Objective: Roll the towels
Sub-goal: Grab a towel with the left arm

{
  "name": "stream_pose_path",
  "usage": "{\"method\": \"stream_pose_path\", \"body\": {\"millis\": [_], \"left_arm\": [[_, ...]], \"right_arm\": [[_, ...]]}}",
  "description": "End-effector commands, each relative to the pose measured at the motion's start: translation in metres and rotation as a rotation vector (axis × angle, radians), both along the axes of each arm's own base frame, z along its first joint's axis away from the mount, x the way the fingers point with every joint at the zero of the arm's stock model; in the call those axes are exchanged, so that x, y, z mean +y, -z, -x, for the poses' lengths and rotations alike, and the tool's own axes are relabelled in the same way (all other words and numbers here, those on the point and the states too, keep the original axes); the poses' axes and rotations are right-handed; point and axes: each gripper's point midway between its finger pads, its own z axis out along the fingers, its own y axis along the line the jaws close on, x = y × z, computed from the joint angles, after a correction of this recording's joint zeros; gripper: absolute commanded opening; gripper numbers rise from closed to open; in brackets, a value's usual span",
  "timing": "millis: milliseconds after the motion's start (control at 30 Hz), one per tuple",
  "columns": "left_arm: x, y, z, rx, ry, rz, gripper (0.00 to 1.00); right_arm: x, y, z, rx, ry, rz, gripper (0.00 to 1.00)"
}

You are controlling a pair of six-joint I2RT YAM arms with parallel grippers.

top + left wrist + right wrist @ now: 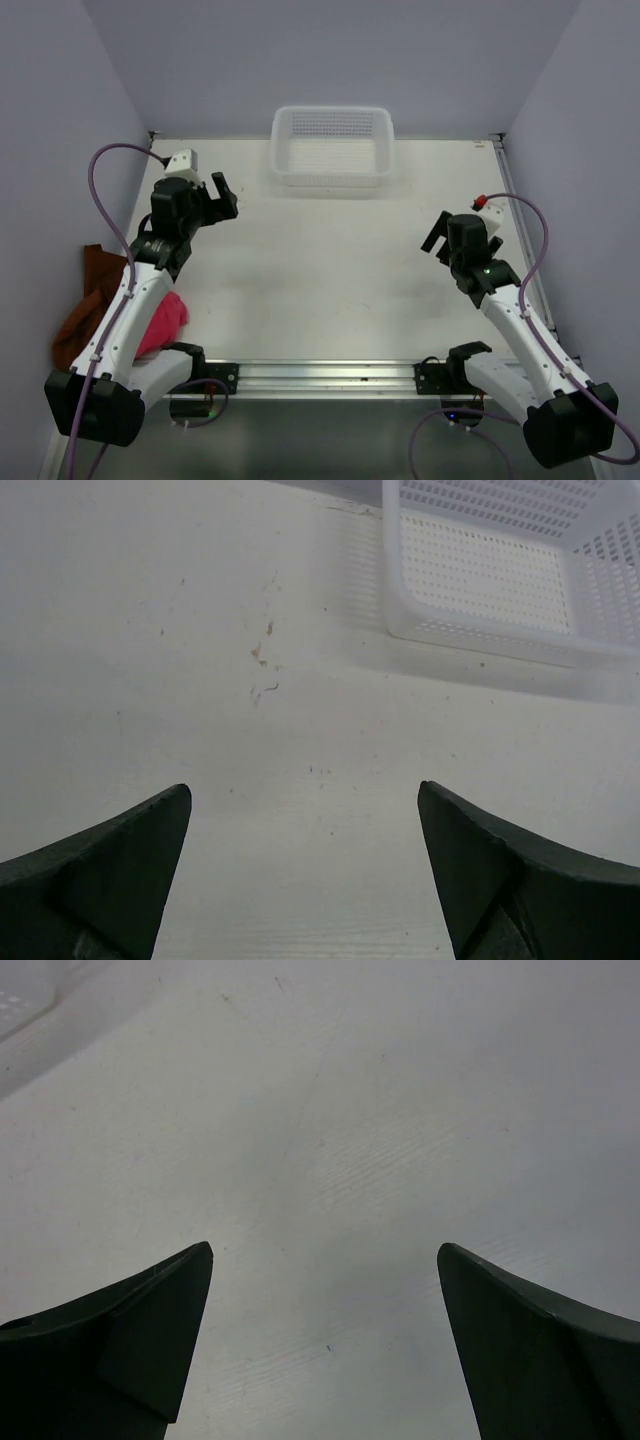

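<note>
Two towels lie crumpled at the table's near left edge, partly behind my left arm: a rust-brown towel (90, 300) and a bright pink towel (163, 322) beside it. Neither shows in the wrist views. My left gripper (223, 195) hovers open over the back left of the table, well away from the towels, with only bare table between its fingers (120, 865). At the right side my right gripper (436, 236) also stands open over bare table, nothing between its fingers (140, 1330).
A white mesh basket (332, 175) stands at the back middle of the table; its corner (420, 610) shows ahead and to the right of my left gripper. Grey walls close in the sides. A metal rail (320, 375) runs along the near edge.
</note>
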Motion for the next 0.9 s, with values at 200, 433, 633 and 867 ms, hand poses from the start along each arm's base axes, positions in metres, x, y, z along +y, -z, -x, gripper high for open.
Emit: {"method": "stream_pose_path", "body": {"millis": [200,433,633,867], "left_arm": [[0.029,-0.011,-0.003,-0.033,-0.138,-0.031,1.0],[0.067,0.006,0.001,0.039,-0.353,-0.083,1.0],[0.109,0.029,0.014,0.141,-0.588,-0.124,1.0],[0.169,0.082,0.035,0.34,-0.783,-0.081,1.0]], "right_arm": [[-0.004,-0.001,-0.002,-0.027,0.053,-0.017,0.99],[0.01,0.012,-0.003,0.048,-0.053,-0.018,0.99],[0.026,0.02,-0.004,0.092,-0.127,-0.06,0.99],[0.042,0.025,-0.005,0.122,-0.204,-0.109,0.99]]}}
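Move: The brown towel lies heaped at the left wall, about 29 cm left of the left hand, 17 cm back and 17 cm below. The red towel is roughly 16 cm left and 22 cm back from that hand, 21 cm below. The white basket sits about 22 cm ahead and 29 cm to the hand's right, some 20 cm below. From the right hand, the brown towel is about 82 cm left, 10 cm back and 8 cm below. Leftward, slowly at first and then with gathering speed, the left hand swings about 14 cm towards the towels by the wall, sinking some 8 cm as it goes. Its wrist turns counter-clockwise and tips down, fingers staying wide open and touching nothing. The right hand, also open and empty, eases down and left over bare table. ##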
